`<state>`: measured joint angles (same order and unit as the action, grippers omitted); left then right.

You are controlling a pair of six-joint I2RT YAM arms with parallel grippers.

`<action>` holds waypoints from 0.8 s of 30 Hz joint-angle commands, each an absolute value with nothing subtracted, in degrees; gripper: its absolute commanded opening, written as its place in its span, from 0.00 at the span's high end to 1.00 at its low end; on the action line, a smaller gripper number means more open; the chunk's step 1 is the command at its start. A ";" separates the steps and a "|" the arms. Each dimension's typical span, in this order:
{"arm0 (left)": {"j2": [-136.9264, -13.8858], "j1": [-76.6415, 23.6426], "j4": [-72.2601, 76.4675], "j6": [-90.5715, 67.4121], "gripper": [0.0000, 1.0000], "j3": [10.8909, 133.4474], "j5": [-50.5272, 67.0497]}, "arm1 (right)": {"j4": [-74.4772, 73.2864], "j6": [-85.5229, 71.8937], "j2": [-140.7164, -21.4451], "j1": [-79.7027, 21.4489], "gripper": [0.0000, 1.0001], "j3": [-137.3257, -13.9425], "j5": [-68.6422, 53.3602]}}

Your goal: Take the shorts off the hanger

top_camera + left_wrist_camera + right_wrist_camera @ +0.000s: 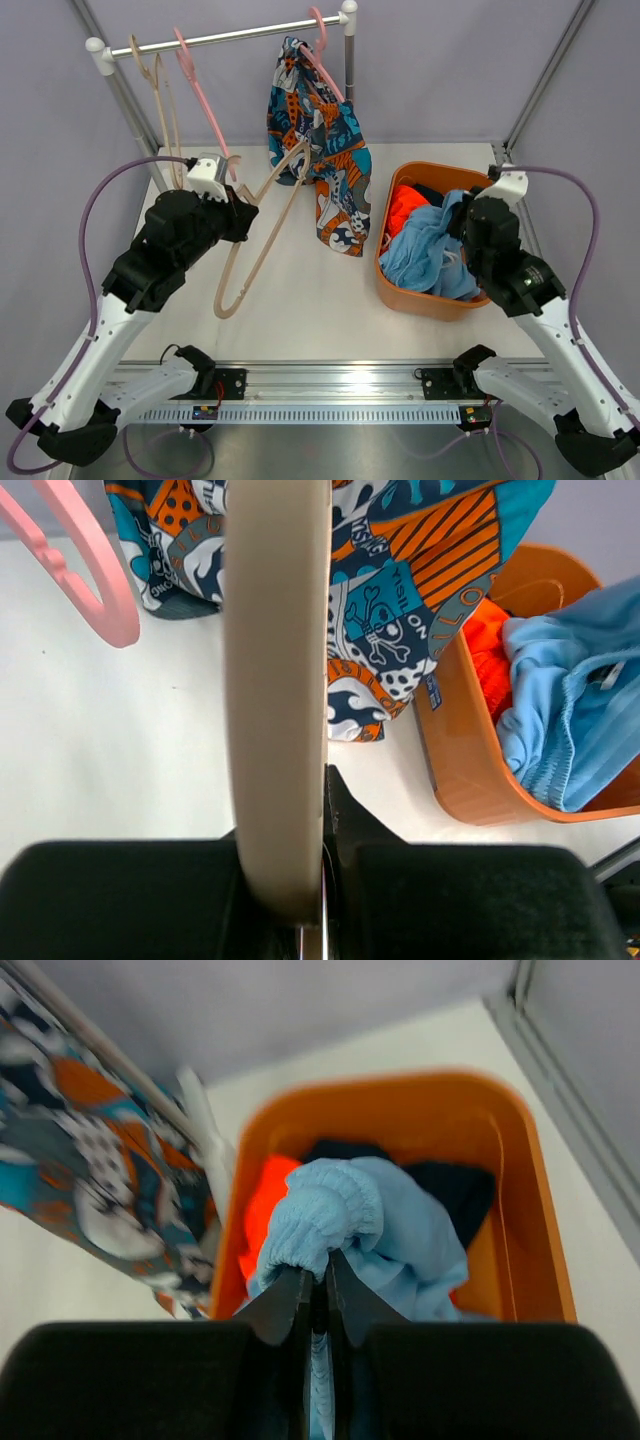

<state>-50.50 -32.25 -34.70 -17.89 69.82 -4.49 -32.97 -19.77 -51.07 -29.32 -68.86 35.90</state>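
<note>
The multicolour print shorts (322, 150) hang on a pink hanger (322, 50) from the rail; the left wrist view shows these shorts (400, 590) too. My left gripper (243, 205) is shut on a bare beige hanger (262, 232), held tilted over the table; that hanger (278, 680) runs up between the jaws of the left gripper (315, 880). My right gripper (318, 1280) is over the orange basket (520, 1160), its jaws pinched on the waistband of the light blue shorts (340, 1210). Orange-red shorts (265, 1210) and dark navy shorts (450, 1185) lie beneath.
The orange basket (400, 290) stands on the right of the table, with the light blue shorts (425, 250) inside it. An empty pink hanger (200, 90) and beige hangers (150, 80) hang at the rail's left end. Frame posts stand at the corners.
</note>
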 commanded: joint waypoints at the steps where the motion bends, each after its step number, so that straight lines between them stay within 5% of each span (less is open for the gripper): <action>1: -51.67 -32.43 -34.54 -16.61 1.00 74.35 -4.13 | -34.53 -31.44 -46.16 -29.00 0.88 -60.05 33.84; 10: -61.69 -32.43 -36.91 -16.96 1.00 84.72 -8.96 | -36.92 -27.09 -39.73 -29.00 0.24 -58.44 31.38; 13: -65.98 -32.43 -37.26 -16.70 1.00 89.45 -11.68 | -36.91 -24.97 -40.95 -29.00 0.15 -60.99 30.06; 24: -84.27 -31.20 -42.45 -15.21 1.00 111.43 -22.06 | -33.66 -21.71 -44.56 -29.00 0.11 -65.30 22.15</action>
<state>-81.71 -31.86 -43.05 -16.27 105.60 -17.82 -36.67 -23.73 -43.99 -29.19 -62.43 25.30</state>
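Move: The left hand grips an empty beige hanger by its neck; the free stretch of rod it is bound for lies about 26 cm ahead, 3 cm left and 18 cm above. From this hand, the patterned shorts hang some 15 cm ahead and 11 cm right, slightly lower, and the empty pink hanger about 17 cm ahead and 7 cm left. The right hand pinches the blue shorts over the basket, whose middle is roughly 25 cm below, 4 cm ahead and 2 cm right; the orange shorts lie 8 cm ahead and 5 cm left of the hand, equally low. The right fingers let go of the blue shorts, spreading from almost shut to wide as the hand sinks about 10 cm towards the basket and draws back a little, then rises some 6 cm. Still gripping the hanger by its neck, the left hand carries it about 11 cm forward and 6 cm up towards the rod, turning some 15 degrees, mostly counter-clockwise. ##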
